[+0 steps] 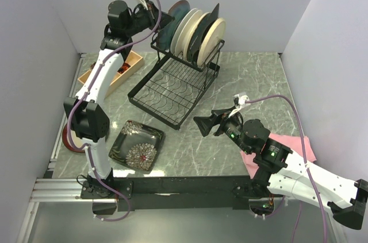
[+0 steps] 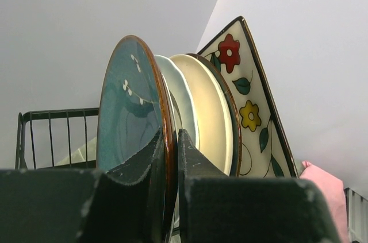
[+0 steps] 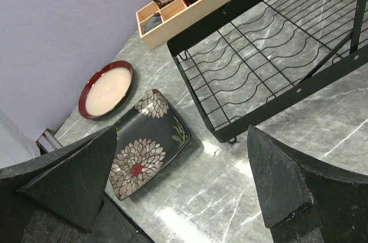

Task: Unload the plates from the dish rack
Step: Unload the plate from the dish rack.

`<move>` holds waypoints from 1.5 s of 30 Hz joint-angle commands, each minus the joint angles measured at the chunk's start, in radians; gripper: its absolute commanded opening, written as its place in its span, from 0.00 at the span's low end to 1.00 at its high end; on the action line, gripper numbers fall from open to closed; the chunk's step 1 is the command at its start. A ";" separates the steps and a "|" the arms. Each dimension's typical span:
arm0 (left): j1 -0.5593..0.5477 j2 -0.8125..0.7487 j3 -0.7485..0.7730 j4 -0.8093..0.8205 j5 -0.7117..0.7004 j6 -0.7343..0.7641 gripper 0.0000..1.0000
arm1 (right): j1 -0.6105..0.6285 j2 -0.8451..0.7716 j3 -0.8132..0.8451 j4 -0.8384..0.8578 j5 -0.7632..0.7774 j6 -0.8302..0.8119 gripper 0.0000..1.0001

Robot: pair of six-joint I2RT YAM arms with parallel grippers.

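Note:
The black wire dish rack (image 1: 154,111) holds several plates upright in its upper frame. From the left they are a round teal plate with a brown rim (image 1: 179,8), a white plate (image 1: 190,24), a cream one (image 1: 214,35) and a square one. My left gripper (image 1: 165,22) is shut on the teal plate's rim (image 2: 123,116), one finger on each face (image 2: 171,135). The cream square flowered plate (image 2: 247,82) stands behind the others. My right gripper (image 1: 210,120) is open and empty above the table in front of the rack (image 3: 181,139). A black square flowered plate (image 1: 137,145) lies flat on the table.
A red-rimmed plate (image 3: 106,89) lies at the left edge, partly behind the left arm. A wooden compartment tray (image 1: 112,73) stands at the back left. A pink cloth (image 1: 290,142) lies under the right arm. The rack's lower grid (image 3: 259,53) holds nothing. Walls close in on three sides.

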 commanded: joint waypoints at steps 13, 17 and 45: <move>0.006 -0.155 0.092 0.239 -0.046 -0.057 0.01 | 0.008 -0.014 0.045 0.027 0.002 -0.009 1.00; 0.006 -0.189 0.058 0.250 -0.064 -0.040 0.01 | 0.010 -0.016 0.044 0.026 0.004 -0.010 1.00; -0.236 -0.684 -0.327 -0.130 -0.641 0.412 0.01 | 0.013 -0.053 0.073 0.007 -0.018 0.014 1.00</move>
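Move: The left hand already pinches the near rim of the teal plate in the upper rack; the plate's middle lies about 5 cm ahead, 4 cm right and 4 cm lower. The nearest white plate stands about 4 cm to the right of the teal one. From the left hand, the square dish is about 34 cm back and 14 cm left, the red-rimmed plate 27 cm back and 33 cm left, both some 42 cm below. From the right hand, the teal plate lies roughly 35 cm ahead, 8 cm left, 13 cm higher. Keeping its pinch on the teal plate's rim, the left hand first raises the plate almost straight up out of the upper rack, slowly and then faster, to about 8 cm higher. It then swings back towards the robot and somewhat left, away from the white plates, ending about 12 cm back and 5 cm left while sinking a couple of centimetres, the wrist turning some 20 degrees counter-clockwise and the fingers tipping slightly upward. ##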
